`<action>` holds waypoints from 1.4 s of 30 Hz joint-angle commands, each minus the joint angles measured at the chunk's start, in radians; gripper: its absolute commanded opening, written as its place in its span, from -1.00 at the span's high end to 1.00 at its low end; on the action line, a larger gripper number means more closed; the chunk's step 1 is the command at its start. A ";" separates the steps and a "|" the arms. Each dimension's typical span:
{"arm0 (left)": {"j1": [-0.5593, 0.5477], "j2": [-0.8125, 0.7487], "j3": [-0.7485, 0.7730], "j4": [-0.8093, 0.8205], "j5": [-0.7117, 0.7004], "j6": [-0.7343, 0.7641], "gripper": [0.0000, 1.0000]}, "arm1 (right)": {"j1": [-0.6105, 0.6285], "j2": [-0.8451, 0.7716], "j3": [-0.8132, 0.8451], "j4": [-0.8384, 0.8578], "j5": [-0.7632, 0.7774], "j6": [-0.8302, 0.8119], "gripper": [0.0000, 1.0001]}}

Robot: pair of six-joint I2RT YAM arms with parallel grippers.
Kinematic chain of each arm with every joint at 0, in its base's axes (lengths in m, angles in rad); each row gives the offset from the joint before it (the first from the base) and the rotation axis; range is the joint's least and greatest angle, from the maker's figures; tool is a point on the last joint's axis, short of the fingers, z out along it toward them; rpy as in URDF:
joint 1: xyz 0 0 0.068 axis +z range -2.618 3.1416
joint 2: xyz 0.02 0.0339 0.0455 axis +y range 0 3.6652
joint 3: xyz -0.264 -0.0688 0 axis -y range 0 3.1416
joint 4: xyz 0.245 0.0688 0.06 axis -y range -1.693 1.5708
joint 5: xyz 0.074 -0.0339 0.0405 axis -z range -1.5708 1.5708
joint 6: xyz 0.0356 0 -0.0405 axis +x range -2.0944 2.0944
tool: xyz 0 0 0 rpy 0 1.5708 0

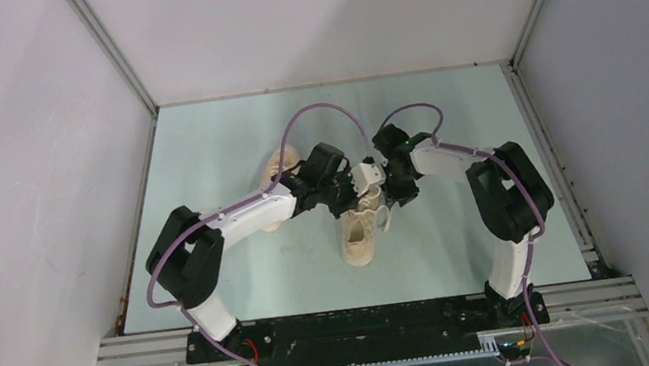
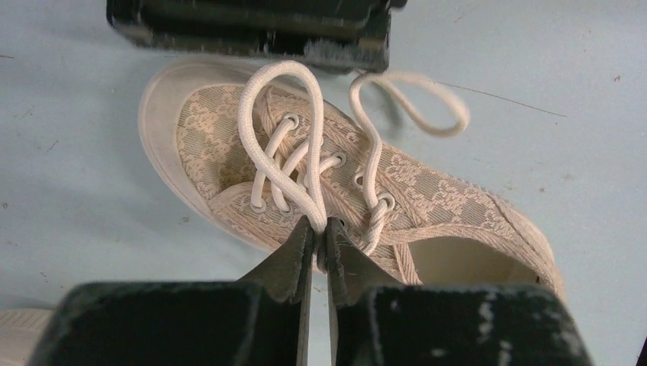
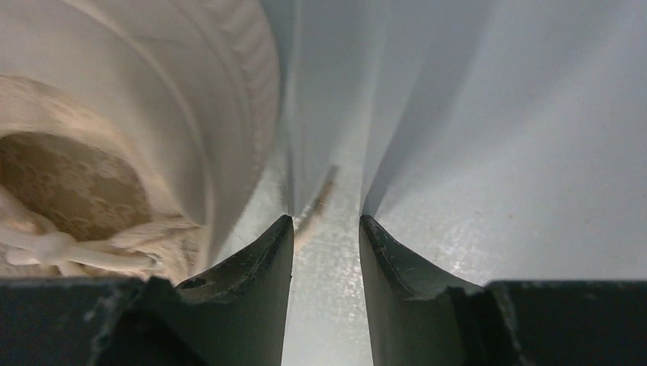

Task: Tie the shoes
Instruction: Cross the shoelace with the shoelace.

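Note:
One of the shoes (image 1: 360,235), cream-beige with off-white laces, lies mid-table with its toe toward the back. Its lace forms a tall loop (image 2: 278,130) over the eyelets, and my left gripper (image 2: 320,223) is shut on the base of that loop. A second, loose stretch of lace (image 2: 416,103) curls on the table beside the shoe. My right gripper (image 3: 326,221) is low at the table on the shoe's (image 3: 137,114) right side, jaws apart, with only table and a thin blurred strand (image 3: 319,200) past the tips. In the top view both grippers, left (image 1: 348,201) and right (image 1: 396,191), meet over this shoe.
The other shoe (image 1: 279,165) lies farther back on the left, partly hidden by my left arm. The pale green table (image 1: 460,250) is closed in by white walls and metal rails. The right gripper's black body (image 2: 252,27) sits close beyond the shoe's toe in the left wrist view.

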 commanded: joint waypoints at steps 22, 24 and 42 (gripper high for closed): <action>0.008 -0.075 -0.005 -0.001 -0.016 -0.003 0.78 | 0.037 0.123 0.085 -0.050 0.040 0.078 0.46; 0.007 -0.073 -0.001 -0.006 -0.012 -0.002 0.78 | 0.019 0.117 0.084 -0.049 0.044 0.064 0.67; 0.007 0.050 0.122 -0.052 -0.075 0.024 0.79 | -0.208 -0.351 0.085 0.101 -0.747 -0.158 1.00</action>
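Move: The loose lace end lies flat almost between my open right fingertips, about 1 cm ahead, 1 cm left and 1 cm below. The shoe's toe is some 7 cm left of that hand and 3 cm ahead; the lace's slack curl stands about 5 cm left and 3 cm back, slightly above. From my left hand, which already pinches a lace loop above the shoe, that end is about 11 cm right, 3 cm ahead and 8 cm down. Down at the table, I nudge my right fingers about 1 cm left, then shut them on the lace end while easing forward and back right. I lift quickly with it, some 16 cm up and slightly forward, tilting about 35 degrees so the fingers swing to point left and forward. My left hand keeps its pinch on the loop, almost still. ##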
